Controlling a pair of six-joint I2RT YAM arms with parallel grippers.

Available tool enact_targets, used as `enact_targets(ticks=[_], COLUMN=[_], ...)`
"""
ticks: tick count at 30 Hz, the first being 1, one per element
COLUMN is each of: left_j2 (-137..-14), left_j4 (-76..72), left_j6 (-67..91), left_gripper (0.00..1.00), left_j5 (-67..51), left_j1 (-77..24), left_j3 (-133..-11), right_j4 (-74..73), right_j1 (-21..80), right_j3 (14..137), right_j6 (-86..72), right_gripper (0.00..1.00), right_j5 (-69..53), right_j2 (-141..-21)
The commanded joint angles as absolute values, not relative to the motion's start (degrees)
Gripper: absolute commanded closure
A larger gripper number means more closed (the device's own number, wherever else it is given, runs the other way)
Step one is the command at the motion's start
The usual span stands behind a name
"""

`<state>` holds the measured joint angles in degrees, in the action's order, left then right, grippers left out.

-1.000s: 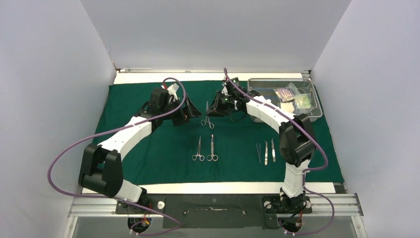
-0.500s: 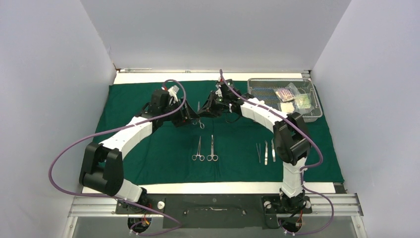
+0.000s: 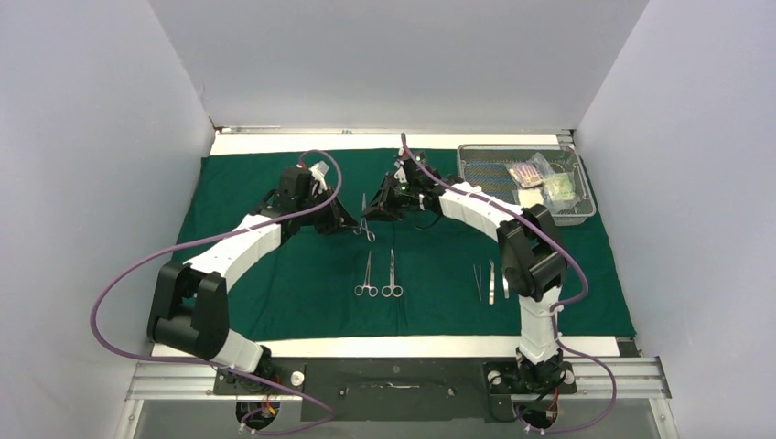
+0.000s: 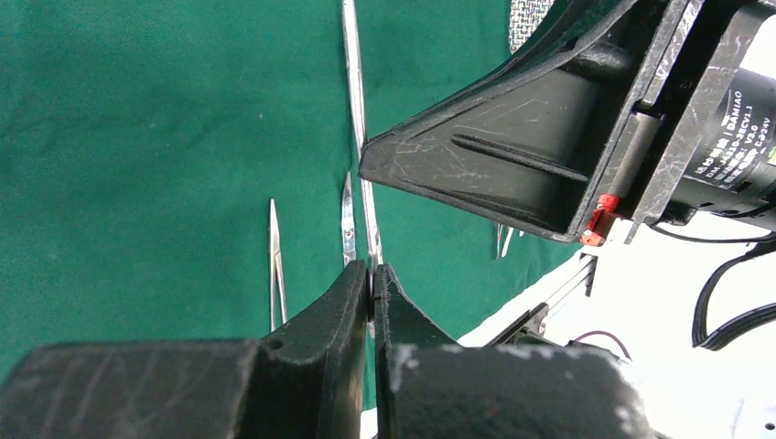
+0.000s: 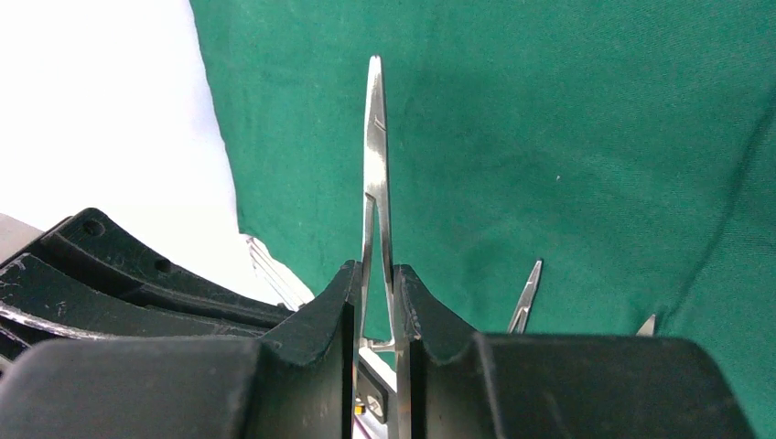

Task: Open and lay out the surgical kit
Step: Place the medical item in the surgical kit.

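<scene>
The dark green cloth (image 3: 274,293) lies spread on the table. One steel ring-handled forceps (image 3: 364,216) hangs above its middle, held between both grippers. My left gripper (image 3: 355,225) is shut on it; its jaws (image 4: 371,274) pinch the thin steel shank (image 4: 359,119). My right gripper (image 3: 370,207) is shut on the same forceps (image 5: 374,137), both shanks between its jaws (image 5: 380,302) and the tip pointing away. Two more forceps (image 3: 366,276) (image 3: 392,274) and three tweezers (image 3: 490,280) lie on the cloth. The wire-mesh tray (image 3: 517,146) holds clear packets (image 3: 542,179).
White walls close in the left, back and right sides. The tray stands at the back right corner of the cloth. The white table edge (image 3: 412,347) runs along the front. Purple cables loop over both arms.
My right gripper has carried the forceps leftward from mid-cloth to my left gripper. My left gripper now has its jaws shut on the same forceps.
</scene>
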<state>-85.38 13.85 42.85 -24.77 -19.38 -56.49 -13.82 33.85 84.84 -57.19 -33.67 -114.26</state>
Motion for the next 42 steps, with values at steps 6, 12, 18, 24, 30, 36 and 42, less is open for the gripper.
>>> enact_targets(ticks=[6, 12, 18, 24, 30, 36, 42], left_j2=[-84.86, -83.54, -81.81, -76.73, -70.78, -67.42, -67.75], left_j4=[11.28, 12.65, 15.36, 21.42, 36.41, 42.58, 37.8], left_j6=[41.85, 38.63, 36.27, 32.7, 29.38, 28.31, 29.36], left_gripper=[1.0, 1.0, 1.0, 1.0, 1.0, 1.0, 1.0], left_j5=[-29.18, -29.88, -31.13, -30.21, -22.53, -19.28, -20.56], left_j1=[-19.04, -17.62, -15.61, -13.62, -13.15, -13.16, -13.17], left_j3=[-56.96, -57.38, -57.03, -55.06, -55.74, -50.78, -45.31], right_j4=[-13.44, -15.22, -14.84, -11.78, -13.06, -15.57, -17.45], right_j1=[34.9, 34.49, 32.53, 29.75, 25.66, 22.89, 22.63], right_j3=[88.77, 88.64, 86.24, 80.1, 75.5, 75.43, 77.25], right_j6=[-55.22, -53.17, -50.3, -47.84, -46.59, -46.74, -47.93], right_gripper=[0.62, 0.23, 0.11, 0.04, 0.03, 0.03, 0.04], right_j5=[-33.21, -30.16, -26.56, -19.93, -14.1, -14.53, -16.08], right_j2=[-114.17, -112.3, -106.84, -97.81, -91.83, -92.3, -95.31])
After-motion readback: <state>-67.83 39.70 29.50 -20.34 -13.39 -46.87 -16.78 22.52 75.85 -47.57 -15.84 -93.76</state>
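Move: The medical item, long ring-handled forceps, is held by both grippers: its middle is at the right fingers, roughly 2 cm ahead and 2 cm right of the left ones. The bare cloth spot for it lies about 11 cm back, 6 cm left and 12 cm below the left hand. Beside that spot, from the left hand, lie the clamp, 10 cm back and 4 cm right, and the scissors, 10 cm back and 9 cm right. From the right hand, the tray's middle is about 36 cm right and 9 cm ahead. Keep the left gripper shut on a ring handle, almost still, while the right opens wide and lets go of the shank. Then draw the right hand some 13 cm right and 5 cm forward, up and over towards the tray, turning clockwise; carry the item about 10 cm back and 8 cm left towards the free cloth beside the clamp, rising slightly, then dipping as the left fingers tip more steeply down. ##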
